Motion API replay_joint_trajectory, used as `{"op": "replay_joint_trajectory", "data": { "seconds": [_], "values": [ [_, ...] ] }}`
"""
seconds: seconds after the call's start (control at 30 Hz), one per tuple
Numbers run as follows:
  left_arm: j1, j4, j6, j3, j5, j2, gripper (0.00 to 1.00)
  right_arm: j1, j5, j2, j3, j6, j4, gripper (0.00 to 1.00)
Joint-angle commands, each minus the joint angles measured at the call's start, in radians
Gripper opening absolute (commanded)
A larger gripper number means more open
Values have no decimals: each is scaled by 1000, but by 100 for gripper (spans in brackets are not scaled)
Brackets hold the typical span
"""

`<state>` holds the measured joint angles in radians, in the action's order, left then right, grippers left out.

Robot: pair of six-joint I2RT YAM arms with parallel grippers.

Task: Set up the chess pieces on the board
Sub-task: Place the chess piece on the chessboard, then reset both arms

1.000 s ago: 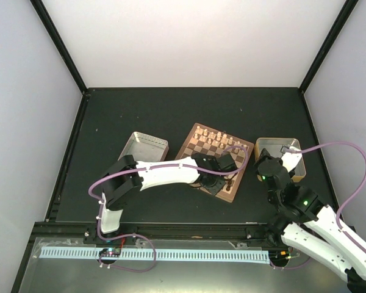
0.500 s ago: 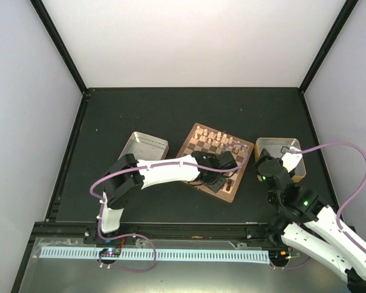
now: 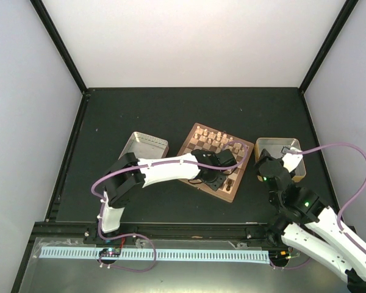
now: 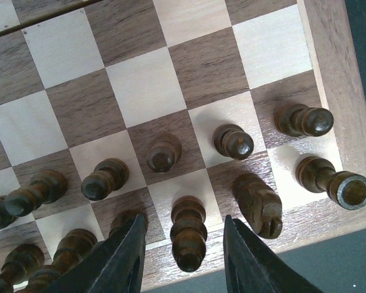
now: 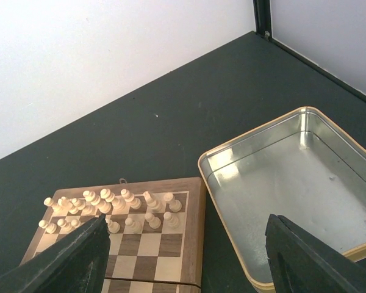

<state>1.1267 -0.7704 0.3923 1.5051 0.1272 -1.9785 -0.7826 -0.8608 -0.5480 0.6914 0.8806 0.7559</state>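
In the left wrist view, several dark brown chess pieces stand in two rows along the near side of the board. My left gripper is open and straddles one tall dark piece on the back row. There is a gap on each side, so neither finger touches it. From above, this gripper hangs over the board's near right part. My right gripper is wide open and empty, hovering between the board and a metal tray.
Cream-white chessmen fill the board's far rows. An empty metal tray lies right of the board under my right arm, and a second tray lies to its left. The black mat ends at raised black edges.
My left gripper's jaws have parted and let go of the dark piece, which now stands on its square. The left wrist shifted slightly over the board. The right arm stayed still.
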Motion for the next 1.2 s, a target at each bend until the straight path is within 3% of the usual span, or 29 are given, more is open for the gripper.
{"op": "replay_joint_trajectory", "data": {
  "seconds": [0.0,0.43,0.6,0.83,0.97,1.17],
  "values": [
    [-4,-12,-9,51,-27,49,39,5,-13,18,0,14,-16,71],
    [-24,-29,23,79,-52,189,39,4,-1,47,19,9,-16,71],
    [-80,22,51,-3,-18,362,41,6,30,63,38,-107,-61,71],
    [-186,180,8,-246,111,766,70,6,160,121,100,-386,-127,75],
    [-198,267,-70,-386,209,1010,96,5,191,171,143,-446,-98,89],
    [-199,197,-87,-455,332,1276,99,5,217,231,217,-456,-25,100]
  ]
}}
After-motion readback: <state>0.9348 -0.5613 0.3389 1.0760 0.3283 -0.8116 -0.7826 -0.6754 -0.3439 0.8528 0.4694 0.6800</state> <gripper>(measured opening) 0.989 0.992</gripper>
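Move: The dark bishop already stands free between the left gripper's opened fingers, its middle about 1 cm below the hand point. The knight is about 3 cm to the right and 1 cm nearer the base; the tall piece on its other side is 3 cm left and 1 cm ahead; a pawn is 3 cm ahead and 1 cm right. From the right hand the bishop lies some 22 cm left, 1 cm back and 18 cm below. Lift the left gripper straight up off the bishop, about 10 cm, before going sideways; then sweep it left, away from the board, still climbing to some 29 cm up and 20 cm left, swinging the fingers from downward towards forward and opening them wide. Late on, raise the right hand about 10 cm, tip its fingers up, turn it slightly counter-clockwise and open it fully. ##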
